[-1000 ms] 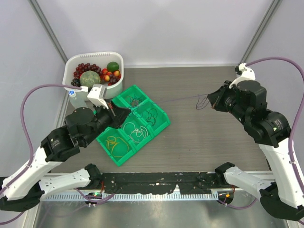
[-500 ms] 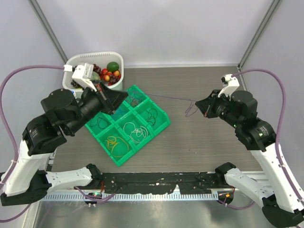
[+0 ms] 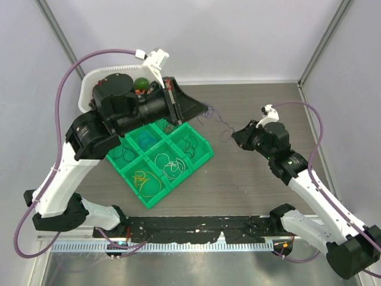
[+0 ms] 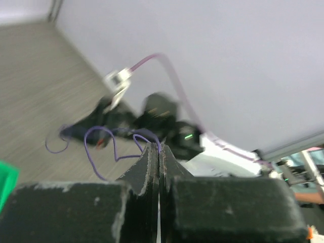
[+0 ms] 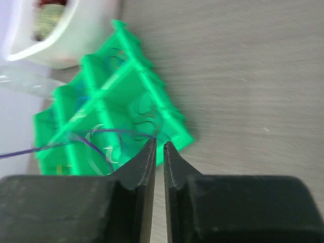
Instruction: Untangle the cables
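A thin purple cable (image 3: 220,124) hangs slack in the air between my two grippers, right of the green tray (image 3: 209,154). My left gripper (image 3: 206,111) is raised high and shut on one end of it; the left wrist view shows the cable (image 4: 93,152) curling out from the closed tips (image 4: 159,147). My right gripper (image 3: 234,136) is lower, over the table, its jaws nearly together with the other end of the cable (image 5: 101,132) meeting the tips (image 5: 158,143). The tray's compartments hold yellow and orange loops (image 3: 143,179), white loops (image 3: 169,164) and black loops (image 3: 189,143).
A white basin (image 3: 86,89) of fruit stands at the back left, mostly hidden by my left arm; it also shows in the right wrist view (image 5: 76,40). The green tray (image 5: 152,91) lies below and beyond my right gripper. Grey walls close in the table on three sides.
My left arm has risen and swung right over the tray with the purple cable. My right gripper has moved left and down towards it. The cable went from taut to slack.
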`<move>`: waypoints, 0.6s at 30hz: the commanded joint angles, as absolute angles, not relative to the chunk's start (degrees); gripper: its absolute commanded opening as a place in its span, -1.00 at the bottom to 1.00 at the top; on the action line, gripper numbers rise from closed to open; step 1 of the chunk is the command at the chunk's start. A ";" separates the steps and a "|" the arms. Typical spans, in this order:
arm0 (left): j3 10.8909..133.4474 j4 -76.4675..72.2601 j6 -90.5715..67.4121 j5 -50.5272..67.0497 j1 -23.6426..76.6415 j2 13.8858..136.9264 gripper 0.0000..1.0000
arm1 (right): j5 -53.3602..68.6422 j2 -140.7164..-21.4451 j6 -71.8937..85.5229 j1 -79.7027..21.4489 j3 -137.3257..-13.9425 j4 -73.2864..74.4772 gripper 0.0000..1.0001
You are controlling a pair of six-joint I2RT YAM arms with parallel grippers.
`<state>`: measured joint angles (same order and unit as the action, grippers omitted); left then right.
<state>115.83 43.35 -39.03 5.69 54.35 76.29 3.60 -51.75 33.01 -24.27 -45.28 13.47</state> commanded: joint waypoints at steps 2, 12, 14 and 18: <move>126.74 24.78 -42.54 11.87 54.14 74.27 -1.00 | -6.07 -58.27 34.90 -22.76 -40.60 17.58 -0.44; 127.35 29.00 -37.63 1.43 54.05 73.83 -1.00 | -7.56 -56.17 32.69 -22.76 -41.13 23.20 -0.24; 127.35 30.32 -35.96 -2.78 54.05 73.30 -1.00 | -6.51 -54.68 32.52 -22.76 -40.96 25.22 -0.24; 126.83 33.83 -29.90 -10.27 54.05 73.21 -1.00 | -4.57 -50.81 32.35 -22.76 -40.69 28.47 -0.20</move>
<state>127.02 30.20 -36.91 -0.80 54.26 72.29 -5.10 -55.00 33.12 -22.74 -39.13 25.26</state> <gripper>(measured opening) 0.012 0.388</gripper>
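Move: The left hand, high up with the purple cable in its pinch, has the middle of the green tray about 11 cm ahead, 13 cm to its left and 50 cm below. In the tray, the black cable lies some 16 cm ahead of that hand and 3 cm to its left, the white cable 9 cm ahead and 10 cm left. The purple cable's lower end is right at the right hand's fingertips; from there the tray is about 22 cm left, level fore and aft, 21 cm down. Upward and to its left goes the left hand, rising about 15 cm and drawing back a little at first, fingertips tipping up some 30 degrees, the purple cable still pinched. The right hand opens wider to free the cable's lower end and drops quickly by about 11 cm, easing right and away from the left hand as its fingers tip farther down. ##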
